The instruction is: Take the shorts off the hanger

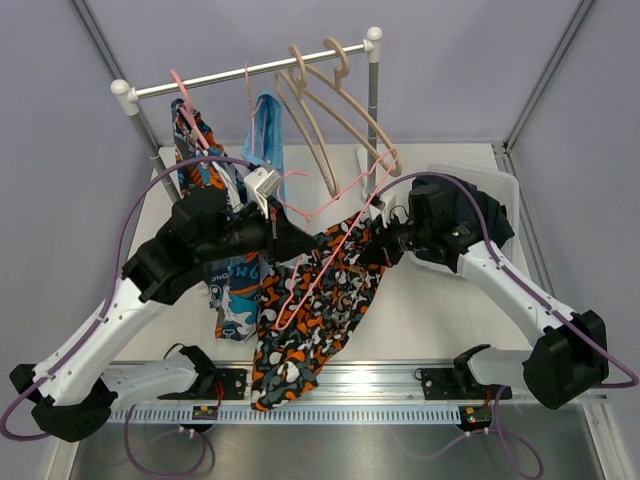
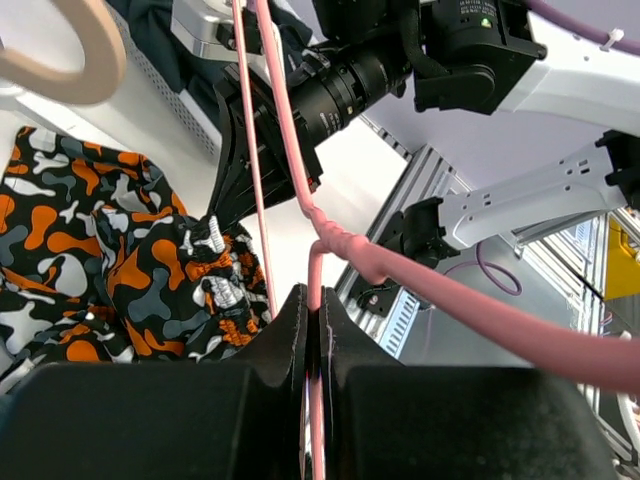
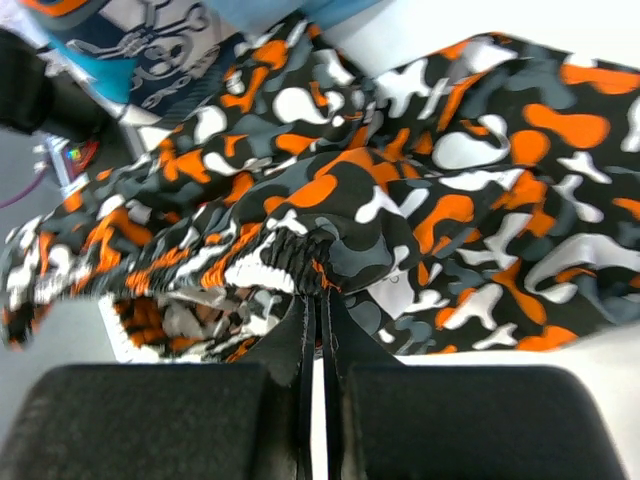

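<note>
The orange, black and white camouflage shorts (image 1: 320,310) are below a pink hanger (image 1: 335,215) held off the rail above the table. My left gripper (image 1: 283,238) is shut on the hanger's thin pink wire; in the left wrist view the wire (image 2: 345,245) runs straight between the closed fingertips (image 2: 316,300). My right gripper (image 1: 385,245) is shut on the gathered waistband (image 3: 285,255) of the shorts (image 3: 480,180), at their right end. From the left wrist, the shorts (image 2: 110,260) bunch where the right fingers (image 2: 228,170) pinch them.
A white rail (image 1: 250,72) on two posts carries beige hangers (image 1: 335,110), a teal-blue-orange patterned garment (image 1: 200,150) and a light blue garment (image 1: 266,125). A white slotted basket (image 1: 505,185) stands at the right behind the right arm, with dark fabric (image 2: 160,30) in it.
</note>
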{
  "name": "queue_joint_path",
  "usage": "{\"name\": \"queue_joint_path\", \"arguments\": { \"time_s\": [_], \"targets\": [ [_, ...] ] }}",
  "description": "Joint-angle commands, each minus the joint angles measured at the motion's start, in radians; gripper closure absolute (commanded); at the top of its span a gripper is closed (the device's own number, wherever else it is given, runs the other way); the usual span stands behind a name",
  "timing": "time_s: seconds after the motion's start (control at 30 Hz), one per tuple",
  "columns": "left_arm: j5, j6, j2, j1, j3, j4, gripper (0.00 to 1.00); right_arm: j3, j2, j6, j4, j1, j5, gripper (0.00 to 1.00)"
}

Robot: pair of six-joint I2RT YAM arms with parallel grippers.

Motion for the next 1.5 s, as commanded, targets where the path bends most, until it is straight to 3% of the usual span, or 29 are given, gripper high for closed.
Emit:
{"name": "queue_joint_path", "arguments": {
  "time_s": [0.0, 0.2, 0.4, 0.53, 0.67, 0.7, 0.77, 0.8, 0.97, 1.47],
  "targets": [
    [0.021, 0.006, -0.019, -0.006, 0.080, 0.055, 1.00, 0.050, -0.060, -0.025, 0.006, -0.033, 0.074, 1.00],
    [0.015, 0.022, -0.103, -0.006, 0.175, -0.043, 1.00, 0.055, -0.071, -0.076, -0.014, -0.173, 0.090, 1.00],
    [-0.303, 0.060, -0.131, -0.006, 0.283, -0.335, 1.00, 0.064, -0.027, -0.064, 0.031, -0.196, 0.246, 1.00],
    [-0.481, 0.033, -0.081, -0.006, 0.341, -0.387, 1.00, 0.107, 0.073, -0.068, 0.035, -0.196, 0.327, 0.99],
    [-0.574, 0.020, 0.024, -0.004, 0.401, -0.410, 1.00, 0.130, 0.149, -0.087, 0.006, -0.196, 0.312, 0.83],
    [-0.581, 0.019, 0.047, -0.004, 0.413, -0.410, 1.00, 0.132, 0.159, -0.088, 0.002, -0.196, 0.297, 0.70],
    [-0.620, 0.003, 0.091, -0.004, 0.466, -0.423, 1.00, 0.124, 0.151, -0.096, -0.002, -0.197, 0.281, 0.56],
    [-0.652, -0.010, 0.138, -0.003, 0.487, -0.442, 1.00, 0.124, 0.136, -0.097, -0.004, -0.197, 0.274, 0.43],
    [-0.696, -0.043, 0.243, 0.035, 0.589, -0.474, 1.00, 0.125, 0.058, -0.110, -0.022, -0.197, 0.231, 0.23],
    [-0.571, 0.014, 0.637, 0.224, 0.954, -0.526, 1.00, 0.090, -0.074, -0.050, -0.011, -0.214, 0.174, 0.18]
  ]
}}
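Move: My left hand still grips the pink hanger, already empty. The free stretch of rail it goes to lies about 30 cm ahead, 7 to the left and 16 up, with the light blue garment 28 ahead and 10 left, and the wooden hangers 30 ahead and 5 right. My right hand pinches the shorts. The drop spot is some 10 cm ahead, 8 right and 15 below; the white basket lies about 20 ahead and 27 right. I lift the pink hanger about 8 cm with my left hand, swinging left and slightly back, then carry it some 20 cm forward towards the rail, sinking a little and turning about 45 degrees counter-clockwise, grip kept shut. Meanwhile my right hand draws the shorts' waist forward and right, dips, opens wide to let go, and rises clear. ##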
